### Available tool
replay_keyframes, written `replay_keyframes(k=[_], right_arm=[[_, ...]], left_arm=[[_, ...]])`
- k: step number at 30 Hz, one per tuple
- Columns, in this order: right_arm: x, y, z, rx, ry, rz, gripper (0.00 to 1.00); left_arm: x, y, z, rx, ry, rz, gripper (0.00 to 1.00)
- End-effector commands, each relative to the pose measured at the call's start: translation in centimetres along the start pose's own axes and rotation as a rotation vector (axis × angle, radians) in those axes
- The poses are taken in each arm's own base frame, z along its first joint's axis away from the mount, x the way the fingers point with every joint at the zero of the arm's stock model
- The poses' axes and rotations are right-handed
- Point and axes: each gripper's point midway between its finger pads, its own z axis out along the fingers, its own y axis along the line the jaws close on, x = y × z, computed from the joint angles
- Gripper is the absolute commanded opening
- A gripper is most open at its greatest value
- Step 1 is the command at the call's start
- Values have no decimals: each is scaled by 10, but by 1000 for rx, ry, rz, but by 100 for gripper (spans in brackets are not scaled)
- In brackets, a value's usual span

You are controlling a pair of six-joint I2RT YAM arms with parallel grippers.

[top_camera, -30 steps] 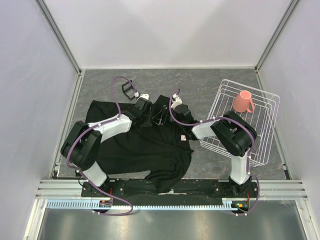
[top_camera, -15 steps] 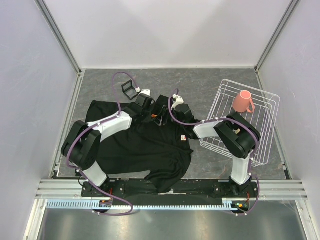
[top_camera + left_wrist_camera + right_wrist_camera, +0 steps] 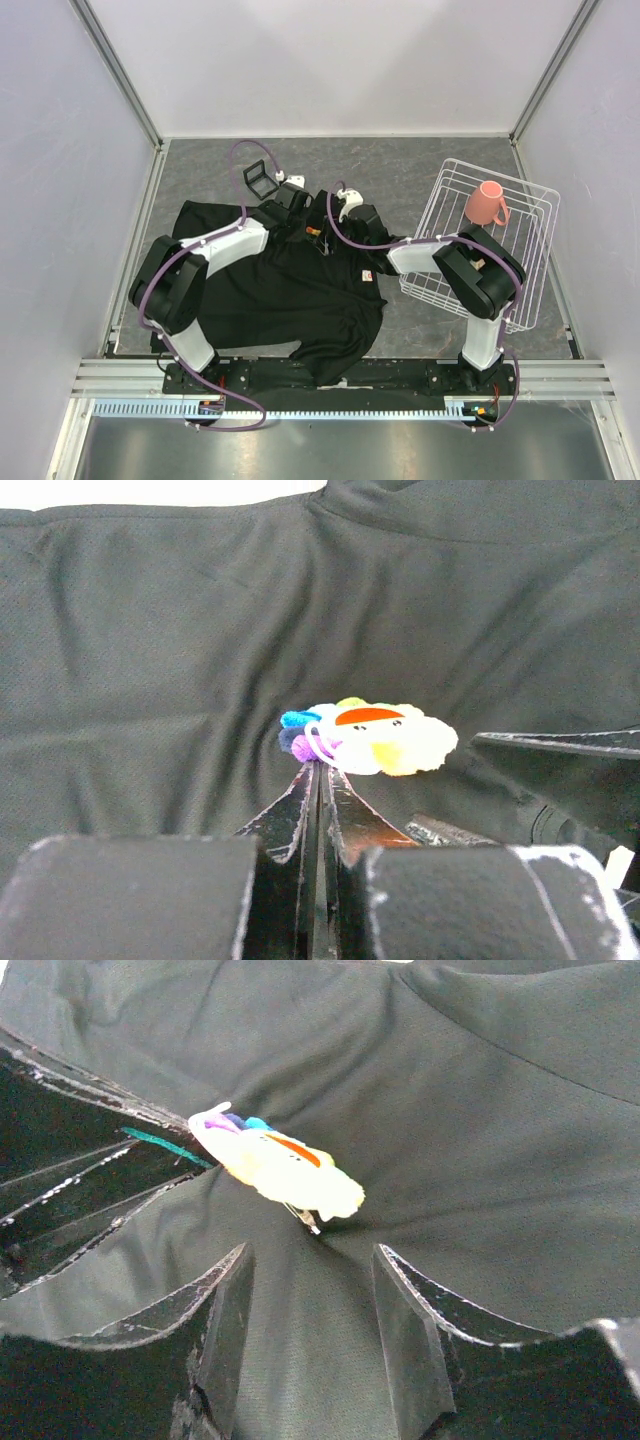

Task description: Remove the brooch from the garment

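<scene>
The garment point(image 3: 280, 290), a black T-shirt, lies spread across the table's left and middle. The brooch point(image 3: 313, 232) sits on its far part between both grippers. Up close, the brooch point(image 3: 372, 737) is a small flower of yellow, red, blue and purple. My left gripper point(image 3: 320, 767) is shut, with its tips pinching the brooch's purple-blue edge. My right gripper point(image 3: 312, 1253) stands open just below the brooch point(image 3: 275, 1165), its fingertips point(image 3: 236, 1260) just over the cloth point(image 3: 500, 1110). A metal pin shows under the brooch.
A white wire basket point(image 3: 520, 290) with a pink mug point(image 3: 487, 204) in it stands at the right. The shirt's white-red label point(image 3: 371, 274) lies near the right arm. A small black frame-like object point(image 3: 258, 181) sits on the table beyond the shirt.
My left gripper has closed onto the brooch's edge. The left wrist has shifted a little toward the far side, and the right gripper has opened slightly wider.
</scene>
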Motion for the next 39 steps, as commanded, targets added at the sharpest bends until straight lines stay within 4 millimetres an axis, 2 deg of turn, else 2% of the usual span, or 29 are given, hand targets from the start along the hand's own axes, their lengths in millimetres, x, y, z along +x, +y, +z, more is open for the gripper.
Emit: replay_keyframes(k=[1,6,17,22,29,33,34,35,38,39], right_arm=[[-22,17,6,-78,-48,-72,58],[-19,14,15,-75,-35,-95,58],[-29,-3,32,17,-60,-111,56],[-25,-12,42,39,-45,-93,49],[-28,-24,40,60,-69,-44,39],[-24,-31,43,34,-51,4,33],[-23,-31,43,26,-49,19,33],[-23,-31,43,20,-47,29,31],[-20,-33,41,-5,-46,57,31],[-17,-30,40,-22,-34,61,32]], left_arm=[[-25,-10,0,24,-60,13,8],[-27,-15,4,38,-57,10,8],[-30,-24,14,62,-53,3,8],[-32,-26,15,68,-62,-1,8],[-36,-25,11,71,-78,-19,10],[-38,-21,4,75,-97,-62,24],[-32,-18,5,78,-86,-81,27],[-37,-15,2,88,-104,-102,29],[-31,-9,2,134,-84,-171,33],[-32,-15,0,180,-84,-193,33]])
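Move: The brooch is already nipped by its left edge in the left fingers, its middle about 2 cm right of that hand and 1 cm ahead, at its height. From the open right hand the brooch is roughly 4 cm ahead, 3 cm left and 1 cm lower. The white tag sits some 5 cm back and 7 cm right of the right hand; a black stand lies 15 cm ahead and 10 cm left of the left hand. Forward about 5 cm and down some 2 cm goes the right hand, first drifting a centimetre left and then back, its fingers half closing around the brooch's near edge and pinching it. The left hand, still gripping, carries the brooch some 2 cm right and 1.5 cm forward, then opens, lets go and starts edging back leftward. ##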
